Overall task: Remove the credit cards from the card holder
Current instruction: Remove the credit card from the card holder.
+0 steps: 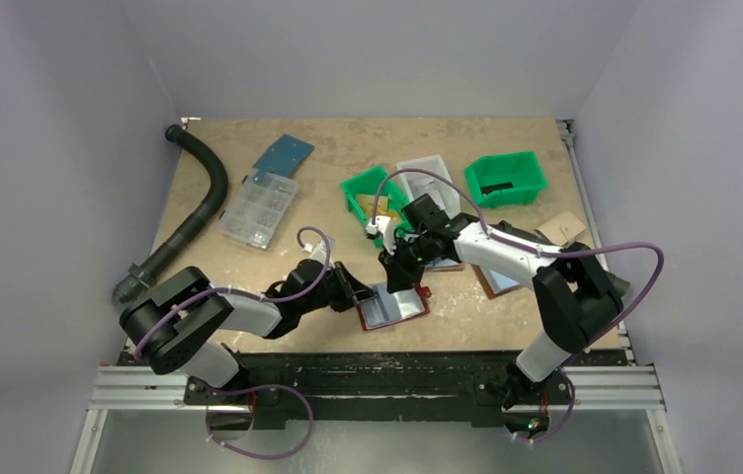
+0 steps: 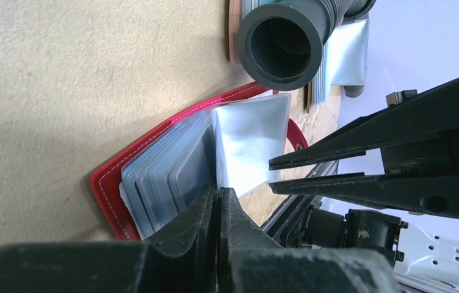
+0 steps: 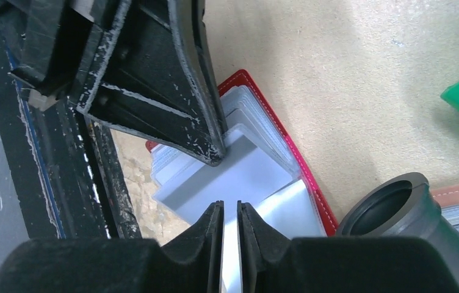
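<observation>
The card holder (image 1: 394, 308) lies open near the table's front edge, its red cover (image 2: 108, 177) down and its pale blue-grey pockets up. A grey-blue pocket leaf (image 3: 239, 171) sticks up from the holder. My left gripper (image 1: 360, 294) reaches in from the left. Its jaws (image 2: 220, 192) are pressed together at that leaf's edge (image 2: 181, 168). My right gripper (image 1: 399, 279) hovers just over the holder from the right. Its fingertips (image 3: 231, 207) stand a narrow gap apart above a raised pale leaf (image 2: 248, 137).
A dark grey tube end (image 3: 398, 207) lies right beside the holder, by brown folders (image 1: 501, 281). Farther back stand two green bins (image 1: 372, 193) (image 1: 504, 178), a clear parts box (image 1: 259, 207), a blue board (image 1: 284, 155) and a black hose (image 1: 205, 197). The table's front rail (image 3: 50, 152) is close.
</observation>
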`<state>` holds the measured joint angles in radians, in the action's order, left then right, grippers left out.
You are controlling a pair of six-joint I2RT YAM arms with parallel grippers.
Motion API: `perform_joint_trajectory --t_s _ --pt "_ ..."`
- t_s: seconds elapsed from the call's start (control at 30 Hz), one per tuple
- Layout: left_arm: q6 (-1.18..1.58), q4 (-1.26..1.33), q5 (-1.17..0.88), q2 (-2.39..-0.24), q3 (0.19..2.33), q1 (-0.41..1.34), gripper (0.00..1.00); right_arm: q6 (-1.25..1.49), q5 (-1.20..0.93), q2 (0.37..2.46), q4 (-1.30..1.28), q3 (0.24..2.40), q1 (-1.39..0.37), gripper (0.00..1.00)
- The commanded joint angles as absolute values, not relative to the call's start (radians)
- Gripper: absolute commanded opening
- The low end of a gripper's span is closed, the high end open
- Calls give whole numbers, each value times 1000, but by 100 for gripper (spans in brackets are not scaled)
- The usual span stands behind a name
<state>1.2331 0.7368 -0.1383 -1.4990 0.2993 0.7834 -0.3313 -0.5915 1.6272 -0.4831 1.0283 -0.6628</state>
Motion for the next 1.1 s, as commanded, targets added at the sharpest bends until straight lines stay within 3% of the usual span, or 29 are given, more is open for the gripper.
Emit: perform_joint_trajectory --t_s 0.0,0.23,0.5,0.7,1.07 --pt "1170 727 -178 -1513 359 772 0 -363 -659 1594 -509 1054 -655 22" --pt "1168 740 -229 -1546 401 772 0 -304 -575 1636 -477 1054 -638 20" --pt "1201 874 -300 -1623 393 772 10 -290 -607 1623 -473 1048 -590 20" --pt "1219 965 -326 -1661 385 772 26 -298 -630 1636 -483 1052 -586 23" --pt "1237 1073 -352 -1692 369 773 31 -277 -629 1625 -468 1044 -546 26"
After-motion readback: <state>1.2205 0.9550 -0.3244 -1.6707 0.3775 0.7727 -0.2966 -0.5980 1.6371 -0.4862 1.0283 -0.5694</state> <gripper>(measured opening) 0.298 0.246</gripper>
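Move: The open red card holder lies with its middle about 3 cm back and 3 cm right of the left hand, 2 cm lower; the left fingers are already shut on the edge of one of its clear sleeves. From the right hand that middle is some 3 cm back, level sideways, 5 cm down. The black hose's near end sits about 4 cm ahead and 6 cm right of the right hand, the left green tray some 16 cm ahead and 4 cm left. The clear sleeve, still pinched by its edge, is drawn roughly 2 cm to the right by the left hand, whose fingers then part to about a third open and let go; that hand goes on another 2 cm right, turning about 10 degrees clockwise and rising 2 cm at the end. The right hand, barely open, shifts about 3 cm forward and right above the holder. ##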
